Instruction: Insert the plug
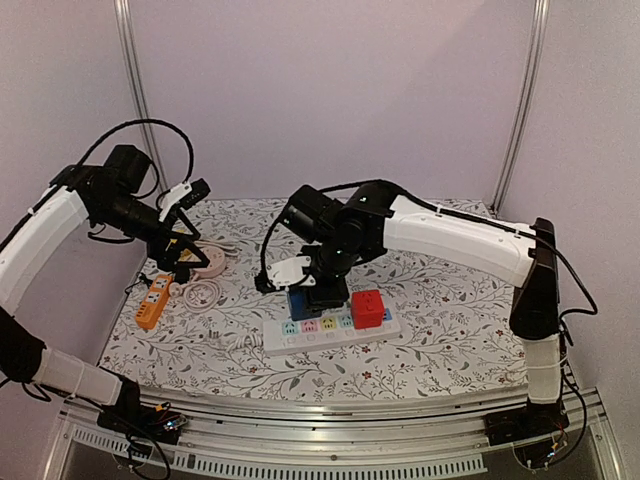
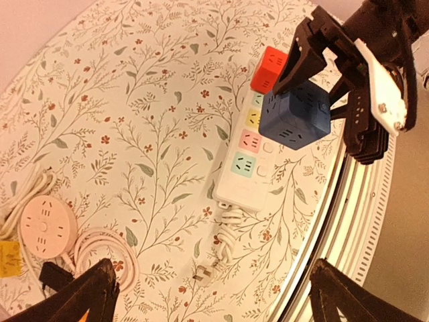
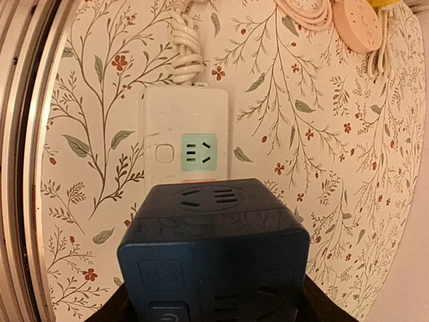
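The plug [image 3: 214, 248] is a dark blue cube adapter, and my right gripper [image 1: 318, 285] is shut on it, its fingers on both sides. It hangs slightly tilted over the white power strip [image 1: 280, 343], above the coloured sockets left of the red cube [image 1: 367, 308] plugged into the strip. The left wrist view shows the plug [image 2: 295, 117] over the strip [image 2: 234, 184] next to the red cube [image 2: 271, 68]. I cannot tell whether its prongs touch a socket. A green socket [image 3: 199, 152] lies free ahead of it. My left gripper [image 1: 183, 235] is raised at the far left, open and empty.
The strip's own cord and white plug [image 2: 204, 272] lie coiled at its left end. A pink round socket [image 2: 43, 228] with coiled cable and an orange power strip [image 1: 152, 300] sit at the left. The table's metal front rail [image 2: 362, 201] runs close beside the strip.
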Motion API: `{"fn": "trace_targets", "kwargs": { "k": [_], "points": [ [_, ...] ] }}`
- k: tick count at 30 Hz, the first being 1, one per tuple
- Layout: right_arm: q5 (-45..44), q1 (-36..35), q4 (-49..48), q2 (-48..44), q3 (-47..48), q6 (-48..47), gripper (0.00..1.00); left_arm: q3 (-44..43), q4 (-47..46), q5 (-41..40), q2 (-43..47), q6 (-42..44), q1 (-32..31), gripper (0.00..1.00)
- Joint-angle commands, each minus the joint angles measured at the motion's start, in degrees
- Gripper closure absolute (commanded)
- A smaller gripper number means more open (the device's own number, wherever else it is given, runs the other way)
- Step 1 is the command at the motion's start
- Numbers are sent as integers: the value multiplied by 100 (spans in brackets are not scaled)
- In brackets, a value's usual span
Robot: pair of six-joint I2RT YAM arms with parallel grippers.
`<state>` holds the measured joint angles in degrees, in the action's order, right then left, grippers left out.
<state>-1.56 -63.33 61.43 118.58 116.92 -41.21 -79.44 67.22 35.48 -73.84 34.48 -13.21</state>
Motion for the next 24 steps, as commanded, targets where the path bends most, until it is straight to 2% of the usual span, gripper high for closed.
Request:
{"fn": "trace_targets", "kwargs": {
  "k": [1,9,24],
  "points": [
    [-432,95,918,671,621,342,100,318,-477,-240,6,-302,230,1],
    [-539,270,977,1000,633,149,100,384,-569,-329,-110,-315,260,0],
    [91,562,1041,1246,778,166,100,414,-569,-375,-126,-300,258,0]
  ]
}}
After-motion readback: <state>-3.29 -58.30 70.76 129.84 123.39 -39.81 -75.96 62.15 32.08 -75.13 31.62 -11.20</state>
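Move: The yellow outlet, third along the power strip, waits under the blue cube that the right hand already holds: about 4 cm ahead of that hand, 4 cm to its right and 11 cm below. The red cube sits 8 cm to the right of that outlet and level with it; the pink outlet lies 4 cm to the outlet's left. From the left hand the yellow outlet is roughly 21 cm right, 1 cm ahead and 19 cm down. The blue cube, still gripped in the right hand, is lowered fast towards the yellow outlet, about 7 cm down in all, shifting right and then creeping forward some 4 cm as the descent eases; the wrist tips about 15 degrees so the fingers point more steeply down. The empty left hand settles slightly forward and down, fingers wide open. ##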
